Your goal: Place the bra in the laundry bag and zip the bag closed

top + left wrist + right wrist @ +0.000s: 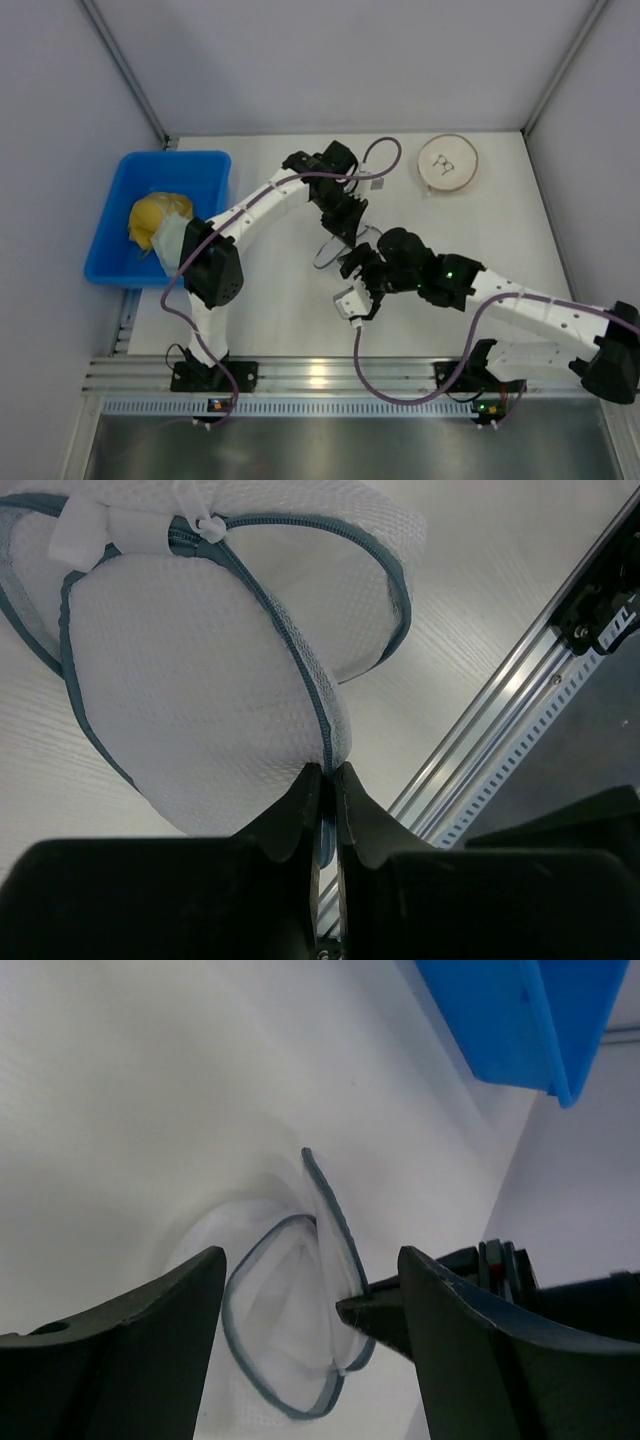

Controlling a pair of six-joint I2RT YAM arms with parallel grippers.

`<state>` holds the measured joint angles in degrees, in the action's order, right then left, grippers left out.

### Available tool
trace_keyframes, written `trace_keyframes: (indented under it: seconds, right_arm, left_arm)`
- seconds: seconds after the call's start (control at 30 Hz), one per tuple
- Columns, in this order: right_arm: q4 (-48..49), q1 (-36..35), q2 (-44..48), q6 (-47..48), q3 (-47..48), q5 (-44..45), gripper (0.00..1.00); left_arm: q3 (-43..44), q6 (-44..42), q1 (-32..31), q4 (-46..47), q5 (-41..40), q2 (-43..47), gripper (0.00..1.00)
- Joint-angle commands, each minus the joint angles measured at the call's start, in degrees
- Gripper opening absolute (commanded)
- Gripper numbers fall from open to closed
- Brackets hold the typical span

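The laundry bag (200, 670) is white mesh with a grey-blue zipper rim; its zipper pull (207, 525) sits at the top. My left gripper (326, 772) is shut on the bag's rim and holds that edge up. In the top view the left gripper (345, 238) is at the table's middle, with the bag's rim (326, 254) just showing below it. My right gripper (310, 1260) is open and empty above the bag's open mouth (285, 1330); in the top view it (356, 298) is just in front of the bag. A pale fabric piece (168, 236) lies in the bin; I cannot tell if it is the bra.
A blue bin (205, 170) at the left holds a yellow cloth lump (155, 215). A white disc with a tan rim (447, 162) lies at the back right. An aluminium rail (330, 375) runs along the near edge. Walls close in both sides.
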<state>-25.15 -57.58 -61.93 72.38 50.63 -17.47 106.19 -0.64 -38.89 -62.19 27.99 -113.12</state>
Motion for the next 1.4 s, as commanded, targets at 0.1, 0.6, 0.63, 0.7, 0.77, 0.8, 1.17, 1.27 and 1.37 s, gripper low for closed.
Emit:
trace_keyframes:
  seconds: [0.1,0.6,0.63,0.7,0.77,0.8,1.17,1.27,1.37]
  right_arm:
    - [8.44,-1.83,-9.69,10.24,2.63,7.89,0.7]
    - [18.74,-1.74,-25.6,11.3,7.99,21.51,0.17]
    - [18.3,-1.74,-25.69,10.86,8.6,21.87,0.06]
    - [18.29,-1.74,-25.17,8.49,9.75,22.13,0.0]
    - [17.24,-1.66,-23.68,4.73,11.32,22.05,0.0]
    - [16.28,-1.31,-23.24,3.22,12.03,21.61,0.0]
    - [12.58,9.14,-18.4,-29.7,18.0,16.09,0.0]
    - [12.49,17.47,-17.87,-42.26,19.85,12.91,0.0]
    - [13.98,22.58,-17.26,-55.91,20.56,10.98,0.0]
  left_arm:
    - [1.3,3.54,-0.57,-1.53,-1.0,0.36,0.13]
    - [0.6,4.51,-0.92,-1.53,-4.26,1.68,0.16]
    - [0.68,4.51,-0.92,-1.44,-4.95,1.68,0.16]
    - [1.12,4.07,-0.83,-1.44,-5.48,2.2,0.21]
    - [2.43,3.03,-0.14,-1.44,-6.62,2.9,0.43]
    - [4.09,3.1,0.39,-1.35,-7.41,3.08,0.53]
    - [12.04,6.79,16.46,15.15,-12.07,12.98,0.98]
    - [-1.45,6.8,18.32,26.57,-16.2,21.06,0.98]
    - [-11.32,5.92,18.42,32.03,-15.16,27.14,0.98]
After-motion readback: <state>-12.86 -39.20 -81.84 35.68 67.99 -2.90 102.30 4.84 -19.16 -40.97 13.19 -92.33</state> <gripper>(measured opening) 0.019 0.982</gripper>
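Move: About 9 cm ahead of the right hand, 4 cm to its left and 7 cm below is the zip rim of the laundry bag; it is already pinched in the left fingers, the free stretch some 2 cm under them. The bag's loose body lies on the table roughly 9 cm ahead of the right hand, 2 cm left and 17 cm down. From the left hand, the blue bin is about 13 cm ahead and 52 cm left, the round white case some 34 cm ahead and 30 cm right, both about 15 cm below. Reaching forward and down about 12 cm, the open right hand shuts on the zip rim right beside the left fingertips, which keep their place meanwhile. Only then does the left hand open wide, let go and swing up, forward and left, away from the bag. The right hand keeps its pinch and lifts some 10 cm, carrying the rim forward and rightward while turning clockwise about 50 degrees. ##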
